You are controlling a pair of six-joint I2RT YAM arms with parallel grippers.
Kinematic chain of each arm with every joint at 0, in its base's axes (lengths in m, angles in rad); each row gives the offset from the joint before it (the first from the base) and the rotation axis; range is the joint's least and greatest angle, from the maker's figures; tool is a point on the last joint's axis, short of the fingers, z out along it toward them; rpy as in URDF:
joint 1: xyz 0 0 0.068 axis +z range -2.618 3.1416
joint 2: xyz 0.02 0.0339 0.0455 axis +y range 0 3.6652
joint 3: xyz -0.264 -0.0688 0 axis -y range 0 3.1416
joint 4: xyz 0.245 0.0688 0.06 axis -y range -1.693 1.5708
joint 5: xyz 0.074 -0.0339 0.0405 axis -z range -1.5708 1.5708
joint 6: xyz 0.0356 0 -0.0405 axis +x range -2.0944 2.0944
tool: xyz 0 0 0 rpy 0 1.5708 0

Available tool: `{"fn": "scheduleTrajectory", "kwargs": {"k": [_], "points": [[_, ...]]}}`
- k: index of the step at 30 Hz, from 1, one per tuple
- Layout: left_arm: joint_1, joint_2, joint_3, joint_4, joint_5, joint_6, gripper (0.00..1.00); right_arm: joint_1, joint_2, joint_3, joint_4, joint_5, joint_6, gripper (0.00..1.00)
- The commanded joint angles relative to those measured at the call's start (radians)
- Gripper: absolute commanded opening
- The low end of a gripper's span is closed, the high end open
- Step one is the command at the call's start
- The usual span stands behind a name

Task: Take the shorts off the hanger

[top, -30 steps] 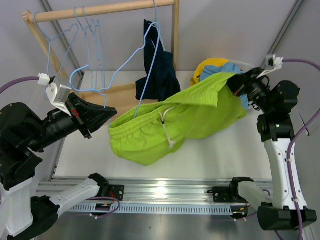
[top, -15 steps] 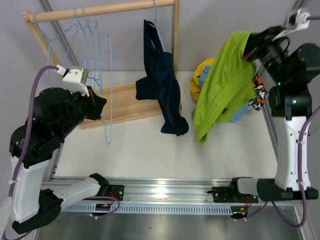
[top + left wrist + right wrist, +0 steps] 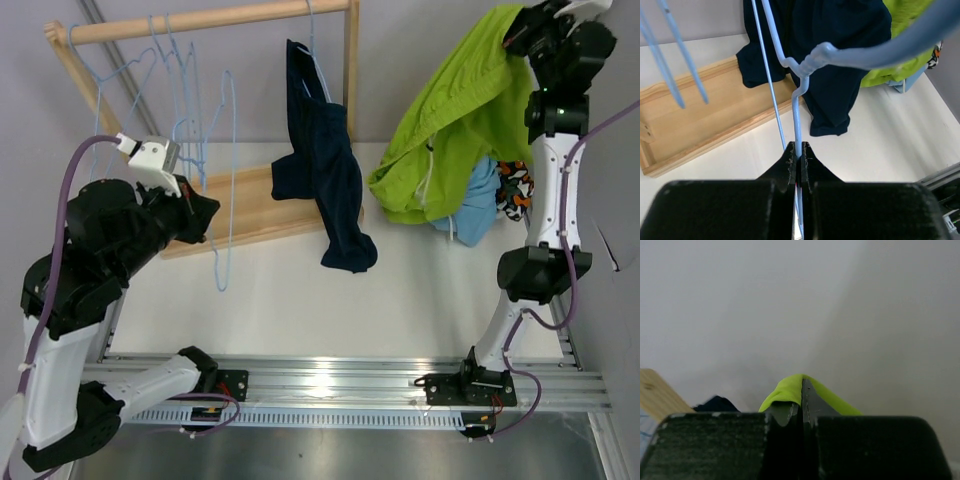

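The lime green shorts (image 3: 450,130) dangle from my right gripper (image 3: 515,30), which is shut on their edge high at the top right; the right wrist view shows green fabric (image 3: 785,390) pinched in that gripper (image 3: 801,390). My left gripper (image 3: 205,215) is shut on the wire of a bare light blue hanger (image 3: 222,180) beside the rack, and the left wrist view shows the gripper (image 3: 798,152) clamping the hanger (image 3: 810,65). The dark navy shorts (image 3: 325,170) still hang from a hanger on the rail and also show in the left wrist view (image 3: 840,50).
A wooden rail (image 3: 200,22) carries several empty blue hangers (image 3: 175,60) above a wooden base (image 3: 260,205). Light blue shorts (image 3: 478,200) and patterned shorts (image 3: 512,185) lie piled at the right, under the green ones.
The green shorts came off the blue hanger and rose to the upper right with my right gripper. My left gripper moved down toward the rack with the bare hanger.
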Motion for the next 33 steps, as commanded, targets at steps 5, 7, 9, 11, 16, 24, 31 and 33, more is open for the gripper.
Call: {"fn": "scheduleTrajectory", "kwargs": {"k": [5, 7, 9, 11, 16, 24, 31, 33], "points": [[-0.003, 0.095, 0.029, 0.121, 0.082, -0.023, 0.0, -0.007, -0.017, -0.493, 0.316, 0.059, -0.001, 0.0], [-0.003, 0.124, 0.059, 0.124, 0.088, -0.023, 0.0, -0.007, -0.035, -0.614, 0.364, 0.075, 0.005, 0.0], [-0.003, 0.173, 0.109, 0.128, 0.097, -0.017, 0.0, -0.007, -0.075, -0.769, 0.406, 0.098, 0.022, 0.0], [-0.003, 0.208, 0.132, 0.131, 0.094, -0.008, 0.0, 0.0, -0.113, -0.914, 0.414, 0.13, 0.06, 0.0], [-0.003, 0.354, 0.275, 0.14, -0.05, 0.02, 0.0, 0.036, -0.262, -1.078, 0.247, 0.068, 0.078, 0.49], [0.222, 0.589, 0.552, 0.148, 0.086, -0.003, 0.0, 0.185, -0.656, -1.455, 0.127, 0.076, -0.001, 0.99], [0.364, 0.728, 0.681, 0.206, 0.163, -0.058, 0.0, 0.262, -0.961, -1.628, 0.117, 0.02, -0.019, 0.99], [0.391, 0.788, 0.703, 0.235, 0.212, -0.073, 0.0, 0.289, -0.991, -1.671, 0.137, 0.006, -0.044, 0.99]]}}
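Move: The right hand, pinching the lime shorts high up, has the white basket almost straight beneath it, some 50 cm down and a couple of centimetres right. The light-blue shorts spill over the basket's near edge, about 8 cm back from its middle; the navy shorts hang about 30 cm left of the hand and 10 cm back. The left hand holds an emptied hanger, the rail's free stretch about 30 cm ahead and 15 cm above; the other empty hangers dangle 26 cm ahead and 5 cm left, the navy shorts 26 cm ahead and 24 cm right. The right hand plunges almost 40 cm with the lime shorts over the basket, tipping its fingertips down some 40 degrees, and near the bottom springs its fingers wide and lets go, then draws back and to the left, rising a little, towards the hanging navy shorts. Meanwhile the left hand keeps its pinch on the empty hanger and carries it about 22 cm forward and slightly up towards the rail, swinging first right, then back left as it turns a little counter-clockwise. ##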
